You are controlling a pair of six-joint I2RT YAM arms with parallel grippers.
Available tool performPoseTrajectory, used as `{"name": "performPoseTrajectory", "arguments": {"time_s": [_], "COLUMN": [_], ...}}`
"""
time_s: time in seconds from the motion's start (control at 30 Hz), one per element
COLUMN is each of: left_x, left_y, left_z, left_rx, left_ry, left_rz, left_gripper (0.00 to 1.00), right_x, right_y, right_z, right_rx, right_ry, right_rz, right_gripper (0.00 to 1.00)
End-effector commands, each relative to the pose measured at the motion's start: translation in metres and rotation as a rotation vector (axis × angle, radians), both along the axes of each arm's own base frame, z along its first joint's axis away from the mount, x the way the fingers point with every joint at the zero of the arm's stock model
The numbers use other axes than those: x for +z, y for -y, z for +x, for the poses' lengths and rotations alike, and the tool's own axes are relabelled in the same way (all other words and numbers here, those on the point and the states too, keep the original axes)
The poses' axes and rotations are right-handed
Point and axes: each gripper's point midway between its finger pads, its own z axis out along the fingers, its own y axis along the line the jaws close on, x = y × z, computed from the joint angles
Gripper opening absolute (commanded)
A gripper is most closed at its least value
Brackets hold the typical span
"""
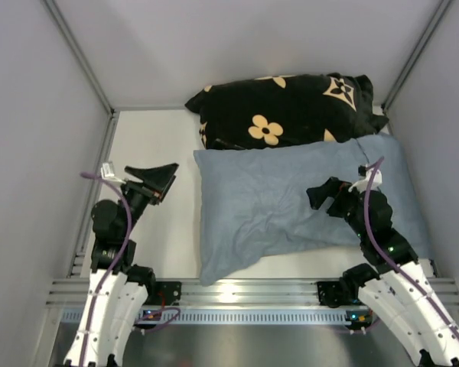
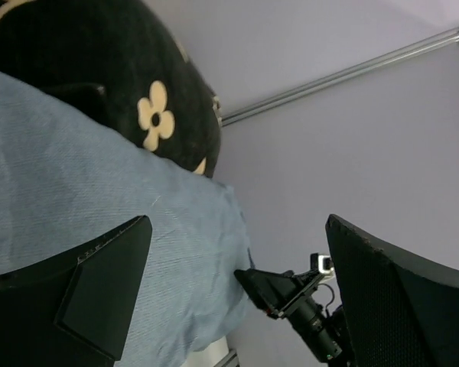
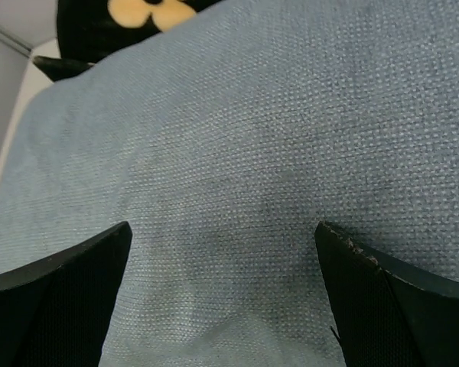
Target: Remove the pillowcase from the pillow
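The grey-blue pillowcase (image 1: pixel 283 202) lies wrinkled on the white table, flat and empty-looking; no white pillow is seen inside it. My right gripper (image 1: pixel 319 197) is open and hovers low over the pillowcase's right-middle part; in the right wrist view its gripper (image 3: pixel 223 228) has both fingers spread over the weave of the pillowcase (image 3: pixel 237 115), holding nothing. My left gripper (image 1: pixel 167 182) is open and empty, left of the pillowcase's left edge. In the left wrist view its gripper (image 2: pixel 239 222) faces the pillowcase (image 2: pixel 76 176) from the side, apart from it.
A black pillow with tan flowers (image 1: pixel 291 111) lies behind the pillowcase, touching its far edge; it also shows in the wrist views (image 2: pixel 99 69) (image 3: pixel 99 23). Grey enclosure walls (image 1: pixel 30 153) close in left, right and back. A metal rail (image 1: pixel 237 290) runs along the front edge.
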Motion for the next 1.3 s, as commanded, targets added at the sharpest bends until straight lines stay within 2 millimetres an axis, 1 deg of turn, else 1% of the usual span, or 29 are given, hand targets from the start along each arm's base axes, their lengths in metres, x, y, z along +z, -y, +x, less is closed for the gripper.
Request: {"name": "performPoseTrajectory", "arguments": {"time_s": [0.0,0.03,0.07,0.1,0.17,0.2,0.27,0.3,0.33,0.4,0.43,0.47,0.5,0.53,0.57,0.6,0.63,0.67,0.7,0.73,0.77,0.8,0.83,0.93,1.0,1.13,1.17,1.23,1.27], "left_x": [-0.013,-0.013,-0.010,-0.021,-0.024,-0.032,-0.034,-0.038,-0.037,-0.035,-0.035,-0.044,-0.034,-0.034,-0.046,-0.051,-0.057,-0.072,-0.081,-0.090,-0.104,-0.112,-0.127,-0.147,-0.150,-0.157,-0.166,-0.173,-0.180], "left_y": [0.011,0.008,0.006,0.003,-0.005,-0.006,-0.012,-0.015,-0.015,-0.020,-0.019,-0.016,-0.013,-0.004,0.006,0.012,0.031,0.040,0.056,0.062,0.068,0.073,0.074,0.072,0.075,0.092,0.097,0.106,0.116], "left_z": [0.012,0.019,0.024,0.034,0.048,0.059,0.072,0.083,0.088,0.107,0.112,0.122,0.128,0.131,0.136,0.138,0.132,0.132,0.127,0.123,0.120,0.118,0.114,0.112,0.113,0.116,0.120,0.122,0.119], "left_rx": [-0.070,-0.048,-0.028,-0.007,0.047,0.054,0.090,0.098,0.101,0.126,0.121,0.099,0.087,0.051,0.009,-0.006,-0.058,-0.081,-0.093,-0.107,-0.129,-0.150,-0.163,-0.169,-0.191,-0.292,-0.319,-0.358,-0.418], "left_ry": [-0.083,-0.094,-0.096,-0.140,-0.149,-0.179,-0.192,-0.220,-0.222,-0.230,-0.238,-0.258,-0.238,-0.233,-0.256,-0.265,-0.284,-0.307,-0.323,-0.341,-0.368,-0.388,-0.425,-0.473,-0.471,-0.477,-0.497,-0.502,-0.507], "left_rz": [0.116,0.122,0.126,0.132,0.173,0.198,0.245,0.297,0.323,0.390,0.411,0.444,0.452,0.463,0.484,0.502,0.537,0.596,0.648,0.679,0.702,0.699,0.699,0.714,0.721,0.714,0.716,0.695,0.661], "left_gripper": [0.99,0.99,0.99,0.99,0.99,0.99,0.99,0.99,0.99,0.99,0.99,0.99,0.99,0.99,0.99,0.99,0.99,0.99,0.99,0.99,0.99,0.99,0.99,0.99,0.99,0.99,0.99,0.99,0.99], "right_x": [0.019,0.019,0.028,0.031,0.038,0.044,0.051,0.058,0.060,0.059,0.056,0.054,0.044,0.045,0.042,0.037,0.034,0.031,0.032,0.026,0.026,0.028,0.028,0.033,0.035,0.037,0.038,0.036,0.037], "right_y": [0.008,0.008,0.010,0.013,0.020,0.022,0.021,0.017,0.013,0.011,0.006,0.002,0.001,0.000,-0.006,-0.001,-0.001,0.002,0.008,0.012,0.013,0.022,0.021,0.025,0.025,0.018,0.016,0.014,0.012], "right_z": [0.003,0.005,0.006,0.007,0.012,0.015,0.027,0.033,0.044,0.058,0.070,0.075,0.084,0.088,0.090,0.094,0.094,0.093,0.093,0.091,0.089,0.090,0.088,0.082,0.079,0.075,0.074,0.071,0.069], "right_rx": [-0.030,-0.033,-0.041,-0.061,-0.106,-0.129,-0.145,-0.121,-0.122,-0.131,-0.127,-0.114,-0.114,-0.106,-0.077,-0.085,-0.081,-0.078,-0.089,-0.091,-0.077,-0.100,-0.077,-0.043,-0.038,-0.006,0.007,0.014,0.023], "right_ry": [-0.024,-0.036,-0.026,-0.030,-0.016,-0.001,0.009,0.027,0.004,-0.027,-0.057,-0.078,-0.117,-0.126,-0.145,-0.162,-0.170,-0.175,-0.168,-0.178,-0.177,-0.172,-0.171,-0.151,-0.141,-0.139,-0.139,-0.145,-0.143], "right_rz": [-0.047,-0.060,-0.060,-0.069,-0.071,-0.057,-0.061,-0.077,-0.091,-0.106,-0.117,-0.104,-0.098,-0.079,-0.054,-0.052,-0.052,-0.060,-0.060,-0.064,-0.061,-0.059,-0.051,-0.045,-0.041,-0.016,-0.008,-0.001,0.005], "right_gripper": [0.99,1.00,0.99,0.99,0.99,0.99,0.99,0.99,0.99,0.99,1.00,0.99,0.99,1.00,0.99,1.00,0.99,0.99,0.99,1.00,0.99,0.99,0.99,0.99,1.00,0.99,0.99,0.99,1.00]}}
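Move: The far-left corner area of the blue-grey cloth lies about 13 cm ahead of the left hand, 9 cm to its right and 19 cm below. From that spot, a thin dark fold is some 5 cm farther out and 3 cm right; the big yellow flower is about 10 cm farther out and 16 cm right. From the right hand, the front edge of the dark flowered bundle is roughly 18 cm straight ahead and 7 cm lower. Bring the open left gripper forward and down, then swing it right and straight on down, some 18 cm lower in all, tipping the fingers down about 30 degrees and rolling its left side up, until both tips press into the cloth near its far-left corner. Carry the open right gripper up and forward over the cloth towards the dark bundle, dip, then ease back and rise slightly, staying clear of the cloth. ##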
